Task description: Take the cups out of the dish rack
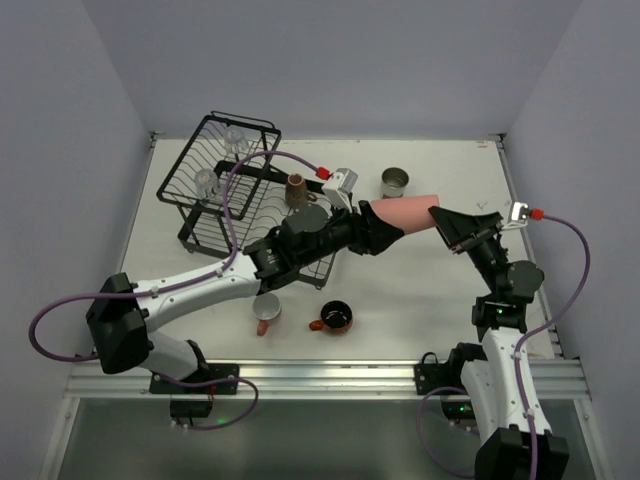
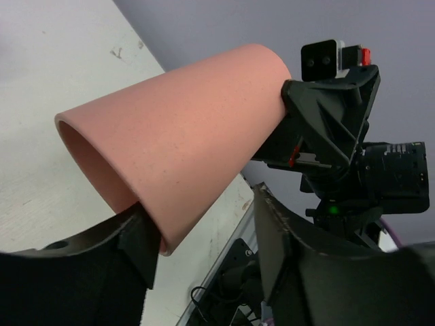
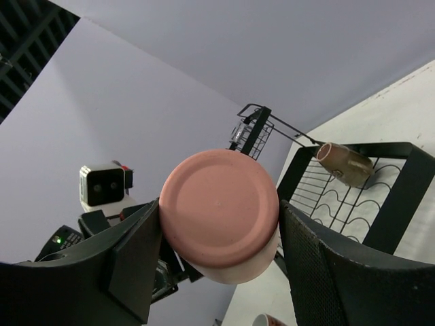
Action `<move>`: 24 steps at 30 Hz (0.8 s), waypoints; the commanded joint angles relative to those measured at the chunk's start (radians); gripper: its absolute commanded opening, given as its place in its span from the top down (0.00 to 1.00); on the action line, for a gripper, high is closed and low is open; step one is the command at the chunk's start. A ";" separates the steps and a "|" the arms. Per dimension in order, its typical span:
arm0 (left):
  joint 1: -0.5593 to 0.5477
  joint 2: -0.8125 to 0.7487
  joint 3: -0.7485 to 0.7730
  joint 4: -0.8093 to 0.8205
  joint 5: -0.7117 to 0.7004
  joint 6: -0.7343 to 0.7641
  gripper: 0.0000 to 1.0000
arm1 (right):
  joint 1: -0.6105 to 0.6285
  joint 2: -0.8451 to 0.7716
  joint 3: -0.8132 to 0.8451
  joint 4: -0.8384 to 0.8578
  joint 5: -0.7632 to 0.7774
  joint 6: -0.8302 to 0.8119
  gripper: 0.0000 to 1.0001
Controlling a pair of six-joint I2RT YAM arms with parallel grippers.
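Observation:
The tall salmon-pink tumbler (image 1: pixel 405 212) hangs on its side in the air between both arms. My right gripper (image 1: pixel 445 222) is shut on its base; in the right wrist view both fingers press the base (image 3: pixel 221 217). My left gripper (image 1: pixel 378 228) is open at the tumbler's mouth (image 2: pixel 183 136): one finger (image 2: pixel 139 238) touches the rim, the other stands apart. The black dish rack (image 1: pixel 215 170) at the far left holds a small brown cup (image 1: pixel 298 188) and two clear glasses (image 1: pixel 236 140), (image 1: pixel 205 182).
On the table stand a silver metal can (image 1: pixel 394 181) behind the tumbler, a pink mug (image 1: pixel 266 312) and an orange-red mug (image 1: pixel 335 317) near the front. The rack (image 3: pixel 401 190) and brown cup (image 3: pixel 343 163) show in the right wrist view.

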 commanded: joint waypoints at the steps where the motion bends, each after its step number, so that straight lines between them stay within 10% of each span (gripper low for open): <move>1: 0.001 -0.009 -0.018 0.162 0.083 -0.039 0.44 | -0.006 0.004 -0.011 0.066 -0.008 0.017 0.62; 8: -0.006 -0.042 -0.025 0.151 -0.024 0.030 0.84 | -0.008 0.035 -0.047 0.067 0.002 0.011 0.54; 12: -0.023 -0.029 0.032 0.024 -0.110 0.119 1.00 | -0.006 0.055 -0.047 0.008 -0.016 -0.032 0.28; 19: -0.042 0.020 0.130 -0.143 -0.173 0.252 1.00 | -0.006 -0.037 0.025 -0.283 0.036 -0.199 0.02; 24: -0.055 0.105 0.320 -0.455 -0.196 0.389 1.00 | -0.008 -0.069 0.169 -0.612 0.219 -0.457 0.01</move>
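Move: The pink cup, held by its base in the right hand, has its middle about 6 cm to the left hand's right, 2 cm ahead and slightly above, with the open rim at the left fingers; from the right hand it is some 6 cm left and 1 cm ahead. The steel cup stands on the table about 35 cm ahead of the left hand, 12 cm right and 27 cm below; the red mug is 8 cm back, 8 cm left and as low. The left fingers close from a wide gap and pinch the pink cup's wall at the rim, the hand easing back a centimetre or so meanwhile. The right fingers then let go of the base and open wide as that hand sinks about 5 cm with a little forward motion, ending slightly to the right. The left hand, keeping its pinch, reverses about 3 cm forward and rolls some 15 degrees. ##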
